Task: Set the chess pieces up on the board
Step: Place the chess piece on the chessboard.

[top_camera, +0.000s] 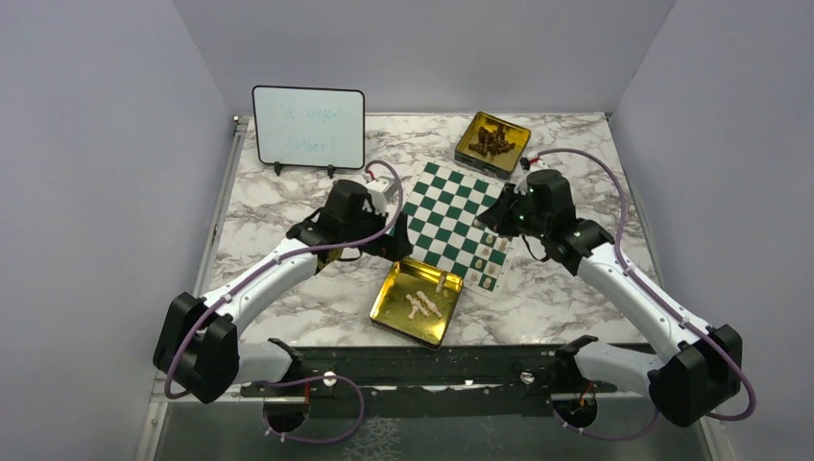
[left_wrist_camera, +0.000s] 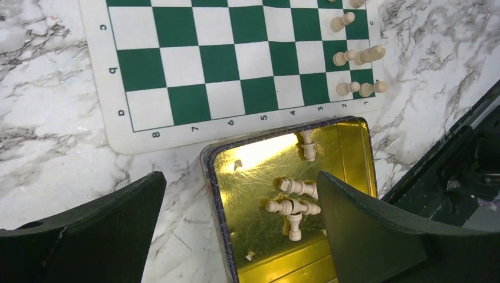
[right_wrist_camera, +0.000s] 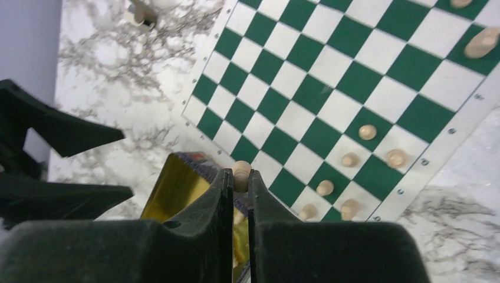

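The green and white board [top_camera: 451,216] lies mid-table. Several cream chess pieces [right_wrist_camera: 367,132] stand on squares at its near right corner [left_wrist_camera: 348,88]. More pieces [left_wrist_camera: 293,206] lie in a gold tin [top_camera: 394,312] just in front of the board, and one [left_wrist_camera: 308,144] is by the tin's far wall. My left gripper [left_wrist_camera: 240,177] hangs open over the tin's left rim, holding nothing, its fingers [left_wrist_camera: 88,230] spread wide. My right gripper [right_wrist_camera: 239,177] is shut on a cream piece [right_wrist_camera: 240,168], held above the right part of the board.
A second gold tin [top_camera: 492,142] holding dark pieces sits beyond the board's far right corner. A black-framed whiteboard [top_camera: 308,127] stands at the back left. A black rail [top_camera: 413,370] runs along the near table edge. The two wrists are apart, on the left and right sides of the board.
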`<state>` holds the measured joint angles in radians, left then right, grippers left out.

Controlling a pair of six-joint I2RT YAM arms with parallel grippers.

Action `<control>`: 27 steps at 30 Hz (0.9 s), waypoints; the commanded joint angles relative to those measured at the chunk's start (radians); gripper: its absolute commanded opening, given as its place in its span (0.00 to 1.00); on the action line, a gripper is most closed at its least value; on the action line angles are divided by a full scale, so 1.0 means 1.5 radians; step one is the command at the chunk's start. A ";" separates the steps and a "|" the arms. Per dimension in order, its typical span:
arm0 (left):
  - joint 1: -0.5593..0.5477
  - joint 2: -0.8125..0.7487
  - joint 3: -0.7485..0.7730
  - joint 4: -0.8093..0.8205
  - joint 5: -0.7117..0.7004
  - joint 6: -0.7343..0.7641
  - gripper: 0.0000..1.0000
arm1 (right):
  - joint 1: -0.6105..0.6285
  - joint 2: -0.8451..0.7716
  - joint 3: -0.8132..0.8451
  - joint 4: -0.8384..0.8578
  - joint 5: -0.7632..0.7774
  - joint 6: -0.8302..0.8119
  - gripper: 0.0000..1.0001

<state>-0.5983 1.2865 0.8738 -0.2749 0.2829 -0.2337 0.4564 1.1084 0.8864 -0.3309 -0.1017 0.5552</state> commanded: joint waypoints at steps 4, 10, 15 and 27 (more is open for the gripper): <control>0.074 -0.080 -0.026 -0.018 0.063 -0.025 0.99 | 0.003 0.056 0.071 -0.010 0.177 -0.097 0.06; 0.083 -0.138 -0.055 -0.037 0.022 0.017 0.99 | 0.003 0.148 0.102 0.022 0.276 -0.168 0.05; 0.083 -0.184 -0.074 -0.039 -0.022 0.030 0.99 | 0.003 0.230 0.137 0.026 0.343 -0.191 0.05; 0.083 -0.223 -0.083 -0.038 -0.029 0.029 0.99 | -0.004 0.406 0.162 0.145 0.406 -0.245 0.06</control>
<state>-0.4751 0.9863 0.7559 -0.3389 0.2665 -0.2028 0.4564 1.6470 1.0733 -0.1902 0.4393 0.2207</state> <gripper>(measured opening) 0.990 0.129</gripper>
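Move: Ahead and to the right of the right hand, which already pinches a chess piece, lie the empty squares around e2–f2, roughly 11 cm out, 6 cm right and 16 cm below. Nearby stand the d2 pawn, about 7 cm ahead and 5 cm right, the g1 knight, 13 cm ahead and 10 cm right, and the h2 pawn, 18 cm ahead and 9 cm right. From the empty left hand those squares are some 13 cm ahead and 22 cm right. Carrying the piece out over the board, the right hand goes forward about 11 cm and rightward 6 cm, level at first, then sinks some 9 cm towards the empty second-row squares. Its wrist rolls left side down some 35 degrees, swinging a little clockwise, fingers still shut on the piece. The left hand, still open, withdraws leftward, rising slightly. ##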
